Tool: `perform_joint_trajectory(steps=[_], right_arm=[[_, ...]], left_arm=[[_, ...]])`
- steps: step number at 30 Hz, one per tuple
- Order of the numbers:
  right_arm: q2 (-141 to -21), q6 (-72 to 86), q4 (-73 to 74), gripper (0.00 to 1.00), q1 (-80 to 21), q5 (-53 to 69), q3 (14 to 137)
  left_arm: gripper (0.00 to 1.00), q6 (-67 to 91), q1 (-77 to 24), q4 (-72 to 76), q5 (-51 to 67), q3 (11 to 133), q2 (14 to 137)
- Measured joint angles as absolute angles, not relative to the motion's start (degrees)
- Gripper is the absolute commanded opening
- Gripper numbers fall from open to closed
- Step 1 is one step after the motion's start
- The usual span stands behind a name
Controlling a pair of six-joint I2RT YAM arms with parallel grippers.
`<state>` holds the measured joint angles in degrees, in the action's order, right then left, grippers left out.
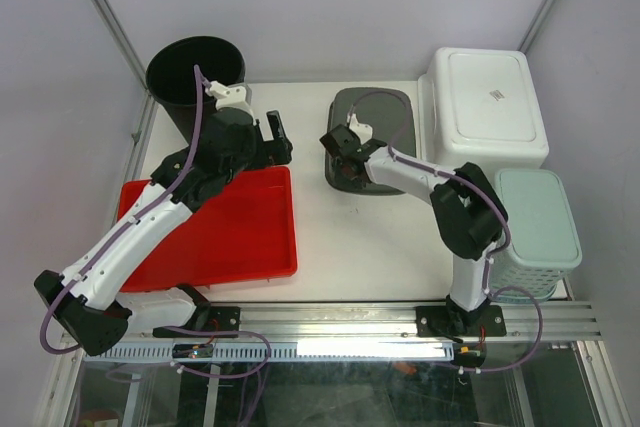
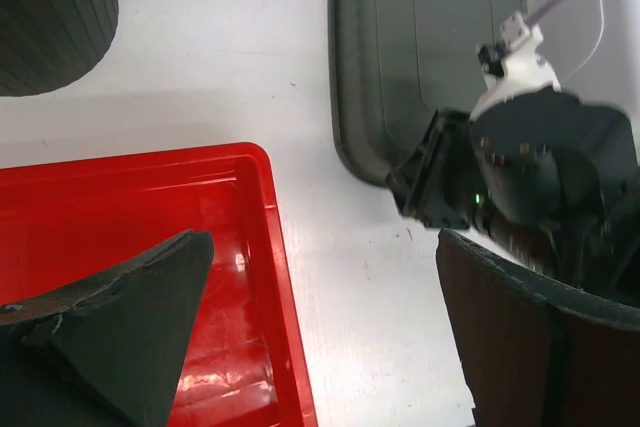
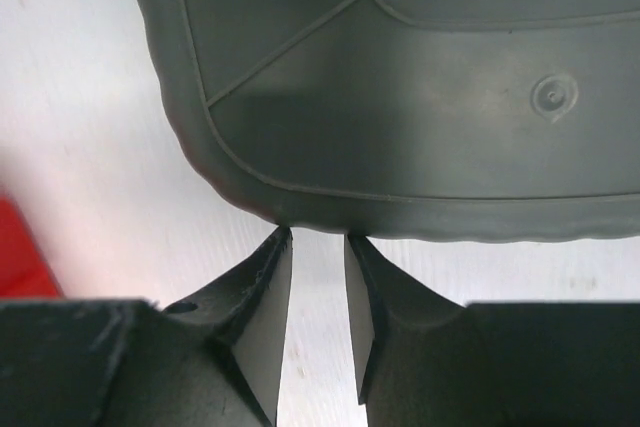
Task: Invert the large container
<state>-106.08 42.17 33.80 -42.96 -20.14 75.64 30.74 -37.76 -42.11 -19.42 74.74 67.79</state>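
Observation:
A dark grey container lies bottom up on the white table, its ribbed underside facing up; it also shows in the left wrist view and the right wrist view. My right gripper is at its near left corner. In the right wrist view the fingertips reach the container's rim with a narrow gap and nothing between them. My left gripper is wide open and empty, hovering over the red tray's right edge.
A big white container lies bottom up at the back right, with a pale green basket in front of it. A black bucket stands at the back left. A red tray lies at the front left.

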Motion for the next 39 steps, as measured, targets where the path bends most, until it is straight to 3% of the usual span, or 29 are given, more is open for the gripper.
perform_joint_trajectory(steps=[7,10,12,18,25,28,33,39], right_arm=[[-113.71,39.81,32.51,0.34,-37.39,-20.53,85.58],[-113.25,38.74,31.03,0.42,-36.56,-19.88,84.93],[-111.0,37.8,28.67,0.54,-37.41,-18.85,81.52],[-90.94,35.88,26.81,0.76,-45.36,-15.73,65.73],[-62.74,36.6,29.21,0.81,-45.52,-17.34,58.37],[-54.28,37.58,32.58,0.82,-45.41,-19.29,56.97],[-47.31,38.85,37.91,0.83,-45.41,-21.98,55.48],[-46.35,39.68,42.02,0.83,-45.41,-23.35,55.24]], left_arm=[[0.99,30.72,-37.78,-42.59,-18.39,73.06,67.79],[0.99,30.92,-38.37,-43.33,-18.09,71.64,67.72],[0.99,31.51,-39.46,-44.07,-18.35,69.49,67.42],[0.99,36.32,-43.09,-47.05,-19.59,61.04,67.61],[0.88,42.68,-46.15,-45.28,-20.97,56.47,72.75],[0.81,43.7,-46.57,-43.46,-21.26,56.21,76.2],[0.6,45.5,-47.86,-40.58,-22.15,56.21,83.48],[0.25,47.68,-48.07,-37.85,-22.09,55.64,86.94]])
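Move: The upside-down grey container's middle lies about 11 cm ahead of my right hand, 6 cm to its right and about 1 cm lower. From that hand, the white container is some 30 cm right and 13 cm ahead; the red container is about 31 cm left and 10 cm back. For my left hand, the red container's middle lies 16 cm left, 8 cm back and 24 cm below, with the black bin about 12 cm ahead and 13 cm left, its middle 12 cm below. With my right fingertips still on the grey container's near edge, I push it forward, travelling about 7 cm, then come free, going back and up some 18 cm and right, tilting up and opening wide. Meanwhile my left hand sinks about 21 cm and draws back to the red container's right wall, tipping down some 25 degrees and half closing its fingers astride the rim. ##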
